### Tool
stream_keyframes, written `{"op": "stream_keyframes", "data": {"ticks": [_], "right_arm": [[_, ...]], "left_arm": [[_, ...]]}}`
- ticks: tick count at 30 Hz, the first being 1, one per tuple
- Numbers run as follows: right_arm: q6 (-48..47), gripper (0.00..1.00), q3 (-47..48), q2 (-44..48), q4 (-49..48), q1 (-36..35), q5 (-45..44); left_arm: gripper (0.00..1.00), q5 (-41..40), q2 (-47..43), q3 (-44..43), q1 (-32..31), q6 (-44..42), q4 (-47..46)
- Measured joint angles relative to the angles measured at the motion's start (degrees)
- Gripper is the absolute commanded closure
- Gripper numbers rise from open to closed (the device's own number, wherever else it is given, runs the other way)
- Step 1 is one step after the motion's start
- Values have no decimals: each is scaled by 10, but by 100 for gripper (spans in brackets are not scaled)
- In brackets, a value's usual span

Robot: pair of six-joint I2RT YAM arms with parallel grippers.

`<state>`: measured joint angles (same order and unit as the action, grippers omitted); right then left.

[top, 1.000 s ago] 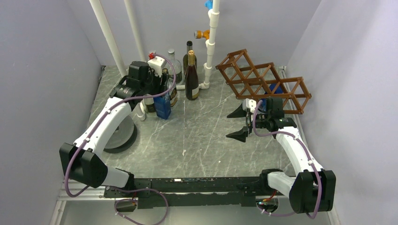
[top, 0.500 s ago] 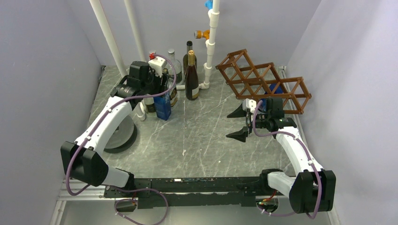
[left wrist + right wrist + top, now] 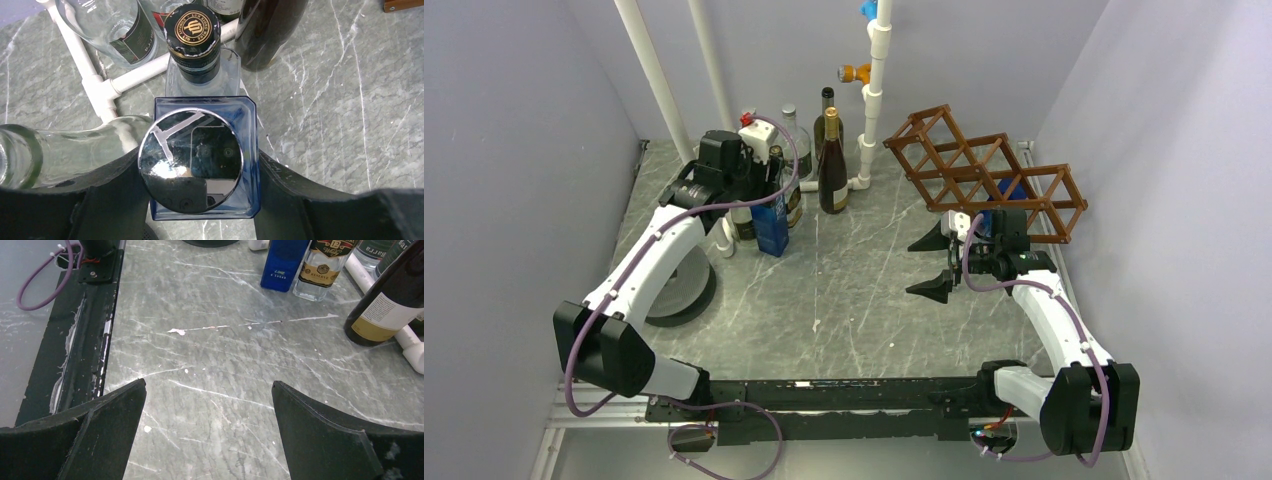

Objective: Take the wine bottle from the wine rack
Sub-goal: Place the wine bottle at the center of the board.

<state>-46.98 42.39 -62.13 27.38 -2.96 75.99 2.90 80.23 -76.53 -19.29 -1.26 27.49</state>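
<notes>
The brown wooden wine rack (image 3: pixel 984 175) stands tilted at the back right. A blue patch (image 3: pixel 1009 190) shows through its cells, and I cannot tell whether it is the wine bottle. My right gripper (image 3: pixel 924 267) hangs open just in front of the rack, and only bare table shows between its fingers (image 3: pixel 208 385). At the back left my left gripper (image 3: pixel 769 200) is opening around a square blue bottle (image 3: pixel 247 125) with a round chrome cap (image 3: pixel 190 160). That bottle stands upright among other bottles, with one finger on each side.
A dark bottle with gold foil (image 3: pixel 832 165) and a whisky bottle (image 3: pixel 194 35) stand beside the blue one. Clear glass bottles (image 3: pixel 110 25) and white PVC pipes (image 3: pixel 876 80) crowd the back. A grey disc (image 3: pixel 674 290) lies under the left arm.
</notes>
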Motion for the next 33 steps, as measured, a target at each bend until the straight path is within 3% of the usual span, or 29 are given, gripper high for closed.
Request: {"op": "stream_keyframes", "data": {"ticks": [8, 16, 22, 33], "right_arm": [[0, 0, 0, 0, 0, 0, 0], [0, 0, 0, 0, 0, 3, 0], [-4, 0, 0, 0, 1, 5, 0], [-22, 0, 0, 11, 25, 13, -2]], "left_arm": [[11, -1, -29, 0, 1, 5, -23], [1, 4, -78, -4, 1, 6, -46], [0, 21, -98, -3, 1, 22, -47], [0, 73, -221, 68, 7, 82, -98]]}}
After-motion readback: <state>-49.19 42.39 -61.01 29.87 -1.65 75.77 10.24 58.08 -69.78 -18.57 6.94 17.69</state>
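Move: The blue wine bottle stands upright between the left fingers, which still grip it near the neck; its middle is about 8 cm straight below that hand. From there the black-capped bottle is some 7 cm ahead and 4 cm right, the brown bottle about 10 cm ahead and 14 cm right, and the clear glass bottle roughly 3 cm ahead and 6 cm left. For the idle right hand, the blue bottle is around 17 cm ahead, 34 cm left and a little lower. Straight up at first, then up and back towards its base, the left hand leaves the blue bottle, climbing some 12 cm and drawing back about 7. Its fingers open wide before the rise is well under way, letting go of the neck, and the fingertips tilt upward by roughly 20 degrees while the hand's left side rolls down. ##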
